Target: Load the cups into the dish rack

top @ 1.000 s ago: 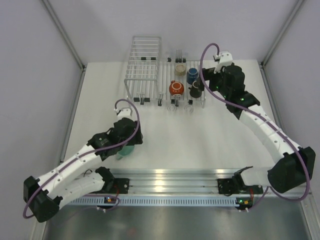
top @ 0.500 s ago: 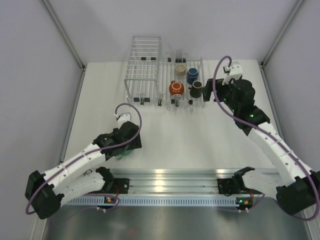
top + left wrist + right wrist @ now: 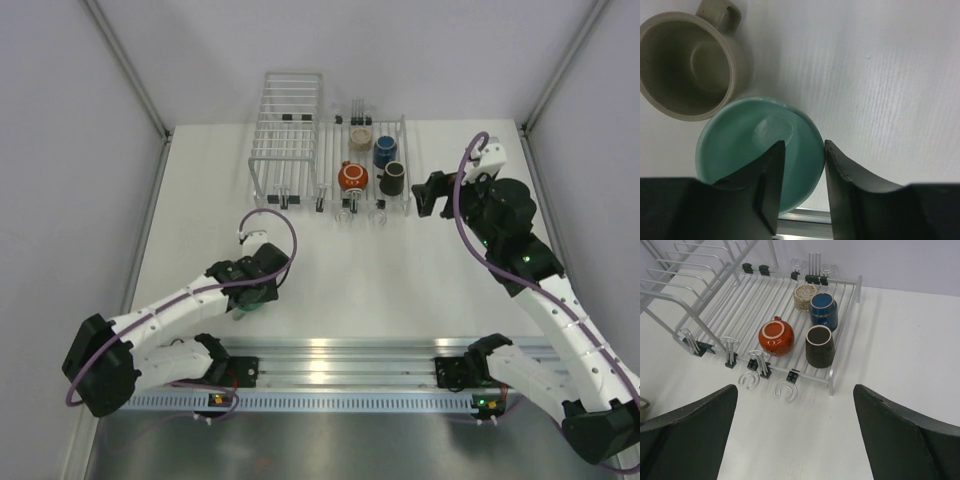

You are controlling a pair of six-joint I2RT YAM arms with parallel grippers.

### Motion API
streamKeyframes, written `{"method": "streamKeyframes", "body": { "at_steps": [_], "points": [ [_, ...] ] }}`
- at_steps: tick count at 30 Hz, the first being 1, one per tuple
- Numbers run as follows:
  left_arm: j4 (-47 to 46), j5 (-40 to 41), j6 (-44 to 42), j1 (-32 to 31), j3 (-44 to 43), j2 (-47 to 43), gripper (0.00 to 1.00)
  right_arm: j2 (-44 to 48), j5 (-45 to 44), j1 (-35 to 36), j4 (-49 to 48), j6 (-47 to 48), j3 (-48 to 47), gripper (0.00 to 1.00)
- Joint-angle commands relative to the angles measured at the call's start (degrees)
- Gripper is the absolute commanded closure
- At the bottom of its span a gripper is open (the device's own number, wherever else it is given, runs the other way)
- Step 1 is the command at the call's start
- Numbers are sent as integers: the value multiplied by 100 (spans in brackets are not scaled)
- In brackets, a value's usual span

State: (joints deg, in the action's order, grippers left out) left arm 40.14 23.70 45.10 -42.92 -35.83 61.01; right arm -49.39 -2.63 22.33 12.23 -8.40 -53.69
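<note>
In the left wrist view my left gripper (image 3: 805, 143) straddles the right wall of the mint-teal cup (image 3: 740, 145). One finger is inside the bowl and stands clear of the wall; the other touches the rim from outside. The olive-grey cup (image 3: 687, 62) stands upright against it. From above, that gripper (image 3: 256, 293) hovers over the teal cup (image 3: 250, 306) near the table's front. The dish rack (image 3: 407, 150) holds the beige (image 3: 360, 133), dark blue (image 3: 385, 150), orange-red (image 3: 352, 177) and brown (image 3: 393, 179) cups. My right gripper (image 3: 430, 195) hangs open and empty to the right of the rack.
A taller wire basket (image 3: 288, 130) stands left of the rack. Wire hooks (image 3: 785, 391) stick out from the rack's near rim (image 3: 790, 374). A metal rail (image 3: 340, 365) runs along the table's front edge, just in front of the teal cup.
My left gripper has lowered over the teal cup and its jaws have narrowed around the wall. The right arm has drawn back from the rack toward the right, empty.
</note>
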Motion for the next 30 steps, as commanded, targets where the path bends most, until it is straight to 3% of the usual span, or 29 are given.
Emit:
{"method": "streamKeyframes", "body": {
  "at_steps": [1,7,12,20,24,28,30],
  "points": [
    [47,240,95,-24,-73,313,60,-106,201,-53,78,128,-220,1],
    [47,328,-54,-24,-380,903,77,70,202,-62,-142,76,-18,1],
    [-6,135,-71,-24,-424,1079,100,-168,140,-53,-106,304,-36,1],
    [-59,-419,-553,-24,-1319,473,100,-545,211,-62,-475,251,131,1],
    [-524,-867,-1205,-24,-2609,385,100,-870,596,-62,-993,155,201,1],
    [-1445,-1586,-1601,11,-3558,560,100,-1195,1578,-71,-1661,58,17,1],
    [-2043,-2699,-1619,239,-3868,736,100,-1363,1853,-97,-1942,23,-149,1]
  ]
}}
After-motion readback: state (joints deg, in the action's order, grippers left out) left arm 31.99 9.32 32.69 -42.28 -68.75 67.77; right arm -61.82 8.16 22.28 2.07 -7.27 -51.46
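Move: The turquoise cup's middle lies about 4 cm to the left hand's left, level with it in reach and some 3 cm below, so the fingers straddle its right rim. The olive mug stands roughly 6 cm ahead and 9 cm left; the red mug in the rack is about 31 cm ahead, 19 cm right. From the right hand the turquoise cup is some 12 cm back, 41 cm left and 29 cm below, and the black mug 19 cm ahead, 6 cm left, 24 cm below. Down about 2 cm first, the left hand finishes closing its fingers on the right rim of the turquoise cup, then swings it up some 22 cm, going right and forward towards the rack front and turning clockwise as the fingertips tilt up. The right hand, jaws wide open, eases down, left and a little forward towards the cup, turning slightly counter-clockwise. ##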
